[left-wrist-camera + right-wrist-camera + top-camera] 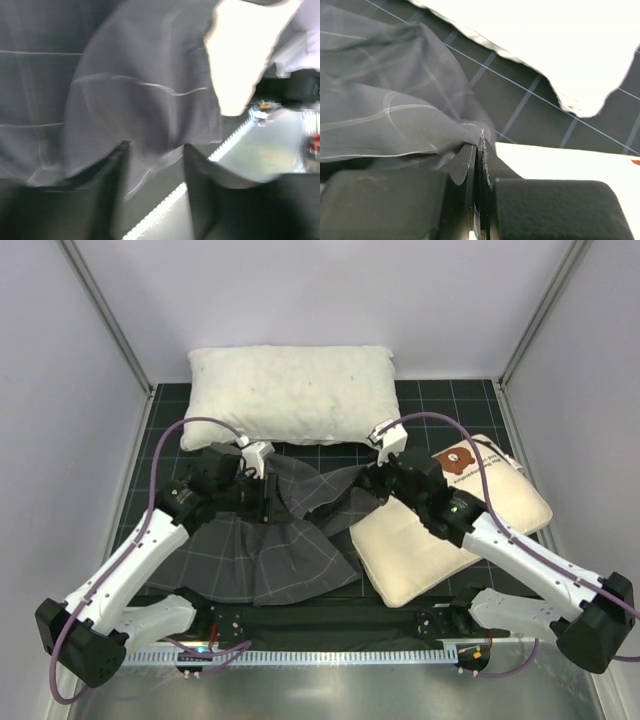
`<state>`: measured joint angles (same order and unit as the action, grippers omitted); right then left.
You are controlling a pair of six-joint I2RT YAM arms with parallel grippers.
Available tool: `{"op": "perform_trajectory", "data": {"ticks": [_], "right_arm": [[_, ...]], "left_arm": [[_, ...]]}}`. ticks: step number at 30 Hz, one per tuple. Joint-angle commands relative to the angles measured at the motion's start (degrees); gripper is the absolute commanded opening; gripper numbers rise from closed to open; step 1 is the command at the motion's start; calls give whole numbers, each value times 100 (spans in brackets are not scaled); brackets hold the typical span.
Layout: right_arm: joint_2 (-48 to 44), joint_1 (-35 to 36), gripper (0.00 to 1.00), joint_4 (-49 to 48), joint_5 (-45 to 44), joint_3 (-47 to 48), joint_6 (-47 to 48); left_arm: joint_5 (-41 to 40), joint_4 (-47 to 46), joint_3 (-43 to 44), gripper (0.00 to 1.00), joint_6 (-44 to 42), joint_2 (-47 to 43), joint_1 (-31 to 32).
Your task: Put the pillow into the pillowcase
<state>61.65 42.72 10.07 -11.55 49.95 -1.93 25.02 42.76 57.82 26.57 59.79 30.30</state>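
Note:
The cream pillow (440, 530) with a bear print lies flat at the right on the dark mat, partly under my right arm. The dark grey checked pillowcase (265, 545) lies crumpled in the middle, its far part lifted between both grippers. My right gripper (368, 480) (479, 142) is shut on a frayed edge of the pillowcase (395, 115), with the pillow (560, 160) just beyond its fingers. My left gripper (270, 495) (156, 147) has its jaws apart, and the pillowcase (140, 100) drapes loosely over and between the tips in a blurred view.
A larger plain white lumpy pillow (290, 390) lies along the back of the mat (440, 400). White walls with metal posts enclose the back and sides. A toothed metal strip (330, 655) runs along the near edge between the arm bases.

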Motion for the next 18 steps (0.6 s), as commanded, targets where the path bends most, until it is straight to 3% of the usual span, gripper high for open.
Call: {"op": "perform_trajectory", "data": {"ticks": [1,3,5,10,17,18], "right_arm": [[-311,-35,4,303,731,409,-281],[-303,-44,4,504,917,628,-360],[-198,-79,4,680,1075,857,-456],[224,-114,4,1234,1366,1596,-650],[488,-457,4,1217,1779,1825,-1045],[497,-492,4,1208,1831,1825,-1072]], "left_arm": [[-1121,356,378,57,-336,-55,37],[-1200,259,466,70,-354,-116,115],[-1245,-3,572,77,-372,-213,177],[-1700,-488,835,80,-485,-65,984],[-3975,-515,1223,81,-346,630,2514],[-4605,-497,1214,81,-180,674,2837]]}}
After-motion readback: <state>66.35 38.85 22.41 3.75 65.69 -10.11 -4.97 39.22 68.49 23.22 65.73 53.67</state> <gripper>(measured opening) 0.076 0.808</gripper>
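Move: The pillowcase edge pinched in the right gripper lies about 15 cm right of the left gripper, 7 cm ahead and roughly level with it. The pillowcase's loose main part lies some 11 cm below the left gripper, 5 cm back and 3 cm to its left. From the right gripper, the edge is at its fingertips; the bear pillow's middle is about 17 cm right, 6 cm back and 10 cm below. Open the left gripper from half to wide above the cloth. Ease it slightly left first, then sweep it right and up towards the edge in the right gripper, ending about 5 cm right and 4 cm higher, fingers swung some 20 degrees to point more forward. Meanwhile keep the right gripper shut on that edge and raise it about 5 cm, drifting 3 cm left. ##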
